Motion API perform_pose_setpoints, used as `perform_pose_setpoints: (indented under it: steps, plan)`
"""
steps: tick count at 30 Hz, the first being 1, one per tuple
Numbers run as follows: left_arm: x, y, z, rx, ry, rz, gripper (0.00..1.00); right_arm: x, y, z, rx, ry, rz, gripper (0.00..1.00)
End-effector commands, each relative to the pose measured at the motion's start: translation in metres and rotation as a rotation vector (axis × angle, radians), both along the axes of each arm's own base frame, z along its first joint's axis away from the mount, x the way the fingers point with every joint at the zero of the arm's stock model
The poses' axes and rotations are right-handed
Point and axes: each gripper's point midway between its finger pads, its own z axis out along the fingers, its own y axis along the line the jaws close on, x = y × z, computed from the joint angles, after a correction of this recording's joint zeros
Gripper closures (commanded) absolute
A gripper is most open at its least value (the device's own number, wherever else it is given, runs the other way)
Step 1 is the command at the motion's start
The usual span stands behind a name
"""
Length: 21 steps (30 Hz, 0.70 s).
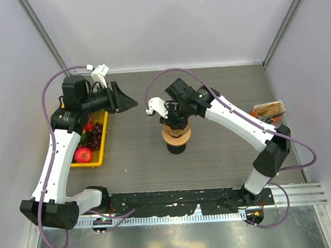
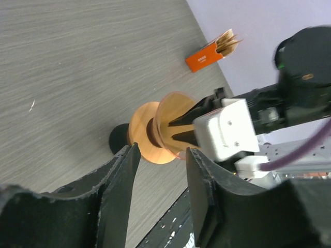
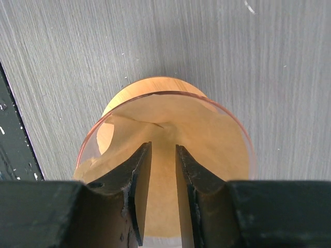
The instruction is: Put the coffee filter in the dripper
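The orange-brown dripper (image 1: 177, 136) stands on a black base (image 1: 176, 148) at the table's middle. In the right wrist view the tan coffee filter (image 3: 212, 132) lies spread inside the dripper's clear rim (image 3: 244, 135), one fold creased at the back. My right gripper (image 3: 163, 146) reaches down into the cone, open, its jaws a little apart with only the filter's paper showing behind the gap. From the left wrist view its black fingertips (image 2: 181, 120) sit inside the dripper (image 2: 147, 137). My left gripper (image 1: 133, 104) hangs raised to the left, open and empty, pointing at the dripper.
A yellow tray (image 1: 104, 142) with a red apple (image 1: 83, 155) and dark grapes sits under the left arm. An orange box of filters (image 1: 268, 112) lies at the table's right edge, also in the left wrist view as the orange box (image 2: 208, 55). A black rail runs along the near edge.
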Motion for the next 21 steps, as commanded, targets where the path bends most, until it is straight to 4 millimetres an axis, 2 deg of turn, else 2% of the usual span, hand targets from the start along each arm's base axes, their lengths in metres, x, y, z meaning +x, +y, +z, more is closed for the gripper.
perform_pose_setpoints:
  steps: [1, 5, 8, 11, 12, 13, 14, 15, 16, 17, 18, 19, 20, 21]
  plan:
    - [0.001, -0.003, -0.002, -0.007, -0.035, -0.044, 0.59, -0.001, 0.0, 0.063, 0.126, -0.108, -0.013, 0.68]
    - [-0.002, -0.015, -0.013, 0.008, -0.022, -0.115, 0.78, -0.001, -0.007, 0.086, 0.192, -0.129, -0.057, 0.68]
    - [-0.005, -0.022, -0.021, 0.033, -0.008, -0.149, 0.87, 0.003, -0.02, 0.109, 0.278, -0.121, -0.117, 0.67]
    - [-0.006, -0.029, -0.024, 0.063, -0.015, -0.185, 0.84, 0.017, -0.039, 0.135, 0.392, -0.124, -0.202, 0.66]
    - [-0.007, -0.032, -0.025, 0.102, -0.022, -0.202, 0.83, 0.016, -0.041, 0.137, 0.425, -0.096, -0.216, 0.66]
    - [-0.008, -0.034, -0.029, 0.156, -0.034, -0.226, 0.83, 0.026, -0.053, 0.149, 0.468, -0.122, -0.261, 0.66]
    - [-0.008, -0.035, -0.031, 0.206, -0.031, -0.241, 0.83, 0.028, -0.055, 0.151, 0.512, -0.105, -0.28, 0.66]
    - [-0.009, -0.037, -0.033, 0.243, -0.04, -0.263, 0.84, 0.033, -0.069, 0.148, 0.526, -0.105, -0.327, 0.66]
    - [-0.01, -0.038, -0.034, 0.264, -0.027, -0.282, 0.84, 0.037, -0.072, 0.157, 0.587, -0.109, -0.342, 0.66]
    - [-0.009, -0.038, -0.036, 0.282, -0.018, -0.298, 0.83, 0.039, -0.087, 0.151, 0.6, -0.112, -0.384, 0.66]
    - [-0.008, -0.037, -0.036, 0.296, -0.015, -0.307, 0.84, 0.043, -0.09, 0.153, 0.638, -0.128, -0.396, 0.66]
    - [-0.007, -0.036, -0.037, 0.314, -0.009, -0.315, 0.84, 0.043, -0.104, 0.147, 0.643, -0.141, -0.436, 0.65]
    - [-0.004, -0.034, -0.038, 0.342, -0.022, -0.322, 0.83, 0.047, -0.107, 0.147, 0.674, -0.152, -0.447, 0.65]
    - [-0.002, -0.032, -0.038, 0.362, -0.031, -0.325, 0.82, 0.047, -0.119, 0.142, 0.685, -0.16, -0.484, 0.66]
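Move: The coffee filter already sits in the dripper's cone, its middle some 4 cm below my right hand, whose part-open fingers are still down at its mouth; the dripper's middle is about 8 cm below that hand and 1 cm back. From the right hand the orange filter box stands roughly 39 cm right and 12 cm ahead, about 17 cm lower. From my left hand the filter lies some 13 cm right, 3 cm back and 18 cm down. I draw my right hand up out of the filter, first nearly straight, then sweeping right and a little forward, about 13 cm up and 11 cm across, its wrist rolling left side up and turning clockwise, fingers staying part-open. Meanwhile I bring my left hand right and down towards the filter, some 6 cm, narrowing its fingers almost shut and swinging it clockwise. ##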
